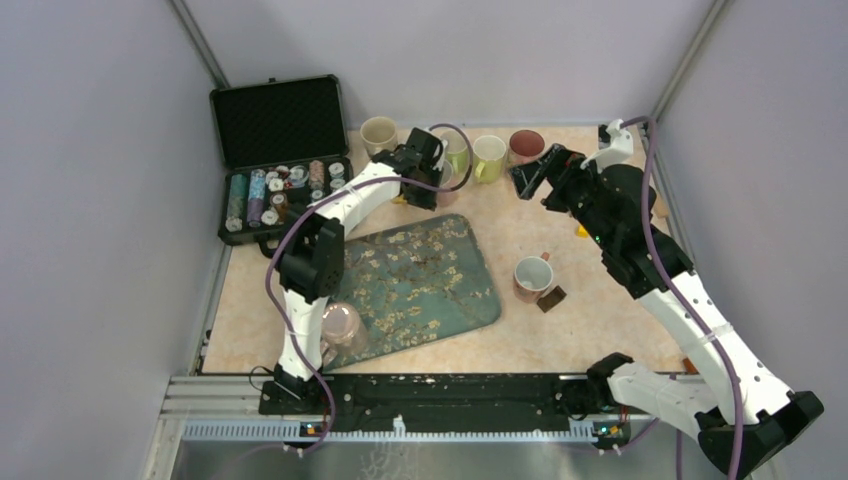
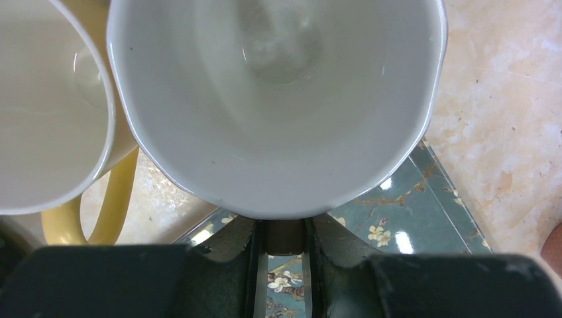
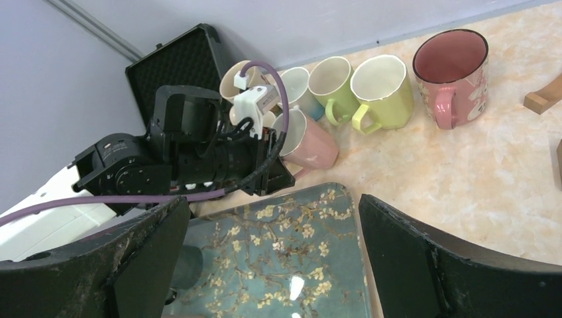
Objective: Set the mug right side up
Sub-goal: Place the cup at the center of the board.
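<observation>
A pink mug (image 3: 313,144) with a white inside (image 2: 278,99) is at the back of the table, just beyond the flowered tray's (image 1: 420,280) far edge. It is tilted, its mouth turned up toward the left wrist. My left gripper (image 2: 286,265) is shut on the mug's handle (image 2: 286,237), which sits between the jaws. In the top view the left gripper (image 1: 428,168) covers most of the mug (image 1: 447,190). My right gripper (image 3: 272,265) hangs open above the tray's far right corner with nothing between its fingers; from above it (image 1: 530,178) is at back centre-right.
A row of upright mugs lines the back: cream (image 1: 379,132), yellow-green (image 1: 488,155), dark pink (image 1: 526,145); a yellow one (image 2: 46,106) touches the held mug. Another pink mug (image 1: 532,277) stands right of the tray. An overturned pinkish cup (image 1: 342,325) sits on the tray's near-left corner. An open black case (image 1: 280,160) is at back left.
</observation>
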### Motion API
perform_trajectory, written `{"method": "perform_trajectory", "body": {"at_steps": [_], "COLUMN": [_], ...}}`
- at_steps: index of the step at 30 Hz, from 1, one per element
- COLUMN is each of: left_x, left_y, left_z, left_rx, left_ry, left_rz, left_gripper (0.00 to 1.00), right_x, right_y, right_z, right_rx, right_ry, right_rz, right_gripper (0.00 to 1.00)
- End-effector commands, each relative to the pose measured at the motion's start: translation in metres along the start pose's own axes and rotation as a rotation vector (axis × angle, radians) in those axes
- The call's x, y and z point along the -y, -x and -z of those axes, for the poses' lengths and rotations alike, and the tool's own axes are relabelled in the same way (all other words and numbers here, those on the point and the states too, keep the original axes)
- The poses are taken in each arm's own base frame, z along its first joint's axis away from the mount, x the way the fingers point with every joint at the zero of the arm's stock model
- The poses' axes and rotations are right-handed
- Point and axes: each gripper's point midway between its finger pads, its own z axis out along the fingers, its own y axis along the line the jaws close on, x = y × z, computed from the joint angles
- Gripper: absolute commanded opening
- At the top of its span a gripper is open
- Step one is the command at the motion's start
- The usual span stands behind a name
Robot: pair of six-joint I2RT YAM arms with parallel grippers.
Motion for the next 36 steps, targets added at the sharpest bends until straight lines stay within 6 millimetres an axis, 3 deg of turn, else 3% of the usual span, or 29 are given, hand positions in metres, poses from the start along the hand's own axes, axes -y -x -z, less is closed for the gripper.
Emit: {"method": "perform_trajectory", "body": {"at_steps": [1, 9, 26, 31, 36], "left_x": [0.004, -0.006, 0.000, 0.003, 0.015], "left_y": [0.044, 0.043, 0.048, 0.050, 0.059], "left_z": [0.011, 0.006, 0.012, 0.021, 0.045], "left_rx": [0.131, 0.124, 0.139, 0.149, 0.186], "left_ry": [-0.007, 0.045, 0.015, 0.004, -0.056], "left_rz": [-0.029, -0.037, -0.039, -0.037, -0.022], "left_gripper": [0.03, 0.09, 0.42, 0.48, 0.62], "right_x": [-0.006, -0.009, -0.014, -0.015, -0.016], "right_y": [0.007, 0.006, 0.003, 0.001, -0.001], "right_z": [-0.003, -0.005, -0.007, -0.005, -0.003], "right_rx": [0.028, 0.022, 0.001, -0.011, -0.026], "right_ry": [0.024, 0.035, 0.057, 0.062, 0.070], "right_rz": [0.009, 0.007, -0.002, -0.007, -0.008], "right_gripper": [0.99, 0.99, 0.99, 0.99, 0.99]}}
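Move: The left hand already holds the pink mug by its handle, low over its spot on the table; the mug's middle is about 5 cm ahead of the hand, 3 cm to its right and 1 cm below. The yellow mug stands some 6 cm ahead and 6 cm left, the light blue mug 11 cm ahead and 3 cm left, and the green mug 10 cm ahead and 4 cm right, all about 2 cm below the hand. From the idle right hand the pink mug lies some 17 cm ahead, 13 cm left and 27 cm below. The left hand eases the held pink mug down about 1 cm and nearly as far forward, to set it on the table beside the yellow mug, then stays there for a moment with its hold kept. Its fingers then open to roughly twice their gap and let go of the handle, while the hand drifts about 1 cm forward and comes back up 1 cm, tipping only a few degrees, with the pads still on either side of the handle. ##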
